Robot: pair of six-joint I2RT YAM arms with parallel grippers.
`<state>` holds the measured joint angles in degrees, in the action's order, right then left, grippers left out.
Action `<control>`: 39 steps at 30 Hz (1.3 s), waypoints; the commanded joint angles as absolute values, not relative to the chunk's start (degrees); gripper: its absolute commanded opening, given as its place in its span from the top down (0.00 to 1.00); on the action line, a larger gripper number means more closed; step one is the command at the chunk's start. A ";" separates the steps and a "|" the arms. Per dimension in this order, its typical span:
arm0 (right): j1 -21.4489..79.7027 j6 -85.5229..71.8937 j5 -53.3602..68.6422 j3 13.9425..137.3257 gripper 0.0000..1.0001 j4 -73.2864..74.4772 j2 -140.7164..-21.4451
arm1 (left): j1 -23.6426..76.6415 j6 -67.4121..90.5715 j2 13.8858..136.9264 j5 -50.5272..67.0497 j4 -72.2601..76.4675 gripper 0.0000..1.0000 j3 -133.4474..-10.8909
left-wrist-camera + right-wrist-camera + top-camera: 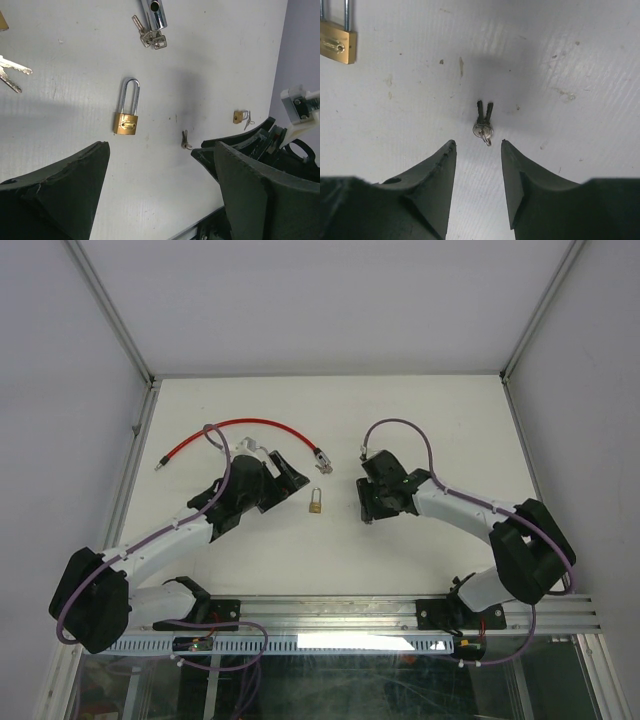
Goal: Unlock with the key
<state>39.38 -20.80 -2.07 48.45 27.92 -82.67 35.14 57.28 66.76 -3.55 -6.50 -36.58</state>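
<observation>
A brass padlock [315, 503] with a steel shackle lies flat on the white table between the two arms, also seen in the left wrist view [127, 117] and at the top left of the right wrist view [337, 42]. A small pair of keys on a ring [483, 125] lies on the table just beyond the tips of my right gripper [478, 150], which is open with nothing between its fingers. The same keys [185, 141] show to the right of the padlock. My left gripper [157, 200] hangs wide open and empty, short of the padlock.
A red cable lock [240, 425] curves across the back left, its chrome end [154, 12] with a key bunch [150, 37] beyond the padlock. More keys [12, 75] lie at the left. A tiny brass padlock [239, 117] sits further right. White walls enclose the table.
</observation>
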 commanded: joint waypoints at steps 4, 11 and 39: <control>41.04 -22.26 -5.59 53.28 0.60 30.79 -87.11 | 34.20 56.04 64.72 -3.45 -5.10 0.12 -36.21; 41.35 -22.41 -6.13 54.23 0.68 31.38 -90.87 | 34.09 55.75 65.02 -2.82 -5.14 0.12 -36.32; 41.35 -19.47 0.62 45.03 1.00 11.70 -80.47 | 34.10 57.23 65.83 8.27 4.51 0.17 -34.73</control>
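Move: The small keys lie on the table about 3 cm below the right hand and some 1 cm ahead, centred between its half-open fingers. The brass padlock lies roughly 11 cm to this hand's left and 3 cm ahead; the silver end of the red cable lock is about 10 cm left and 12 cm ahead. From the left hand the small keys are some 17 cm to the right, 3 cm back and 10 cm below. The small keys are what the right hand goes down onto: it sinks about 3 cm almost straight, tipping slightly as its fingers narrow, then stays low and pinches them by the ring end. With the fingers shut it eases up about 1 cm and some 1.5 cm left towards the padlock, undoing the tip. Late on, the wide-open left hand drifts about 2 cm right and 1 cm up. ##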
